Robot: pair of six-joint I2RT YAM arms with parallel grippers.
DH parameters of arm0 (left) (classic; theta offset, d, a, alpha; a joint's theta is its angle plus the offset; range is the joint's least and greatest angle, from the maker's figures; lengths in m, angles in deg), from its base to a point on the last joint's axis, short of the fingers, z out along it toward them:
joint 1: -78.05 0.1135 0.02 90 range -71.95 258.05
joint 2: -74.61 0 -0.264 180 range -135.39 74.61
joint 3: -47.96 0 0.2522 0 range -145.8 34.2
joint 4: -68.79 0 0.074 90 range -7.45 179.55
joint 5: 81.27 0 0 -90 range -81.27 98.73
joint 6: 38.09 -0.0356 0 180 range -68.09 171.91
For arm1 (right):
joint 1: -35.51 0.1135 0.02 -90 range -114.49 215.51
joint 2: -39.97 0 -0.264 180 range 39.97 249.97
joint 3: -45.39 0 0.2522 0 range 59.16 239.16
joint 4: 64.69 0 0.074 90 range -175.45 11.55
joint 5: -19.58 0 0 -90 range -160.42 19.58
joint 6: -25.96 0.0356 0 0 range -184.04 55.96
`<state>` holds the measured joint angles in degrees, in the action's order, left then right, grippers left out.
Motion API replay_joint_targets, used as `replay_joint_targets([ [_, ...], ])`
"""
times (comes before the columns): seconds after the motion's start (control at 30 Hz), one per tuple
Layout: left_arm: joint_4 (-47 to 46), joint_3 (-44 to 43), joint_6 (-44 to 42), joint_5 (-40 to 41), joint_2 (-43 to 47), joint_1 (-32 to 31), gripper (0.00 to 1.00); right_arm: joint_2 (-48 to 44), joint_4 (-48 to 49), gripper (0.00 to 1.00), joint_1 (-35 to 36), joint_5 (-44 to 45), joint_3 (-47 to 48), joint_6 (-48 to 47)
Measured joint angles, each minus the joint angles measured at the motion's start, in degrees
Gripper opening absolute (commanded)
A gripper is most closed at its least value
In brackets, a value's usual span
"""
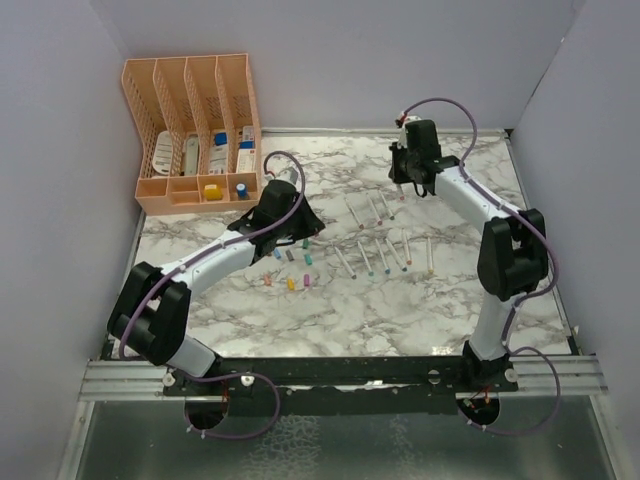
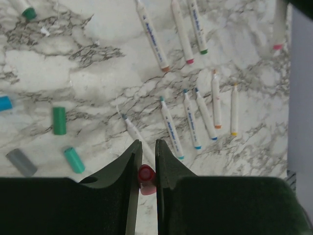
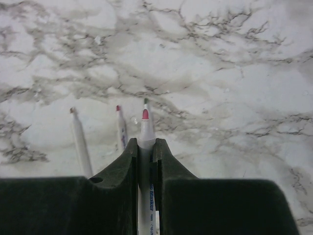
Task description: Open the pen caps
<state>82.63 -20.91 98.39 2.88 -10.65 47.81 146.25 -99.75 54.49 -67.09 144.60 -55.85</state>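
My left gripper (image 2: 146,151) is shut on a red pen cap (image 2: 145,173), held well above the marble top. It hangs over the loose caps (image 1: 291,268) left of centre (image 1: 303,232). Loose caps lie to its left: a green one (image 2: 59,120), a teal one (image 2: 74,159) and a grey one (image 2: 21,162). My right gripper (image 3: 145,144) is shut on a white pen (image 3: 145,128) whose bare red tip sticks out past the fingers. It sits towards the back, somewhat right (image 1: 406,190) of centre. Two rows of uncapped pens (image 1: 385,255) lie between the arms.
A peach organiser (image 1: 195,130) stands at the back left, with yellow and blue blocks in its front trays. Grey walls close in the table on the left, back and right. Bare marble (image 1: 330,320) stretches in front of the pens.
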Motion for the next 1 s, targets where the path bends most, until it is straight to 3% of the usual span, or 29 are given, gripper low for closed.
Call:
replay_joint_targets([
  [0.27,3.7,5.5,-1.0,3.1,0.0,-1.7,0.00,8.2,3.1,0.01,-5.7,-2.1,3.8,-2.3],
  [1.0,5.4,6.6,-1.5,6.9,-8.2,-8.1,0.00,13.9,8.7,0.01,-6.7,-6.2,0.5,-2.4],
])
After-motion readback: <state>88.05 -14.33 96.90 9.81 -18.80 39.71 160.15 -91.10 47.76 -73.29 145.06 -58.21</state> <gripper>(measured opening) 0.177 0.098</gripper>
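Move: My left hand holds the pink cap, bound for bare table about 8 cm back, 2 cm right and 15 cm below. The magenta cap lies 8 cm back and 3 cm left, the teal cap level and 2 cm left. My right hand's uncapped pen goes to bare table some 4 cm ahead, 3 cm right and 14 cm below; the green pen lies 2 cm ahead and 1 cm left, the red pen level and 6 cm left. I lower both hands at once, each keeping its grip. My left sinks about 12 cm and draws back some 6 cm, carrying the pink cap down towards the cap rows while its fingers tip about 20 degrees steeper. My right first slides forward and to the right, over the free table beyond the green pen, then goes almost straight down, about 9 cm lower in all. ##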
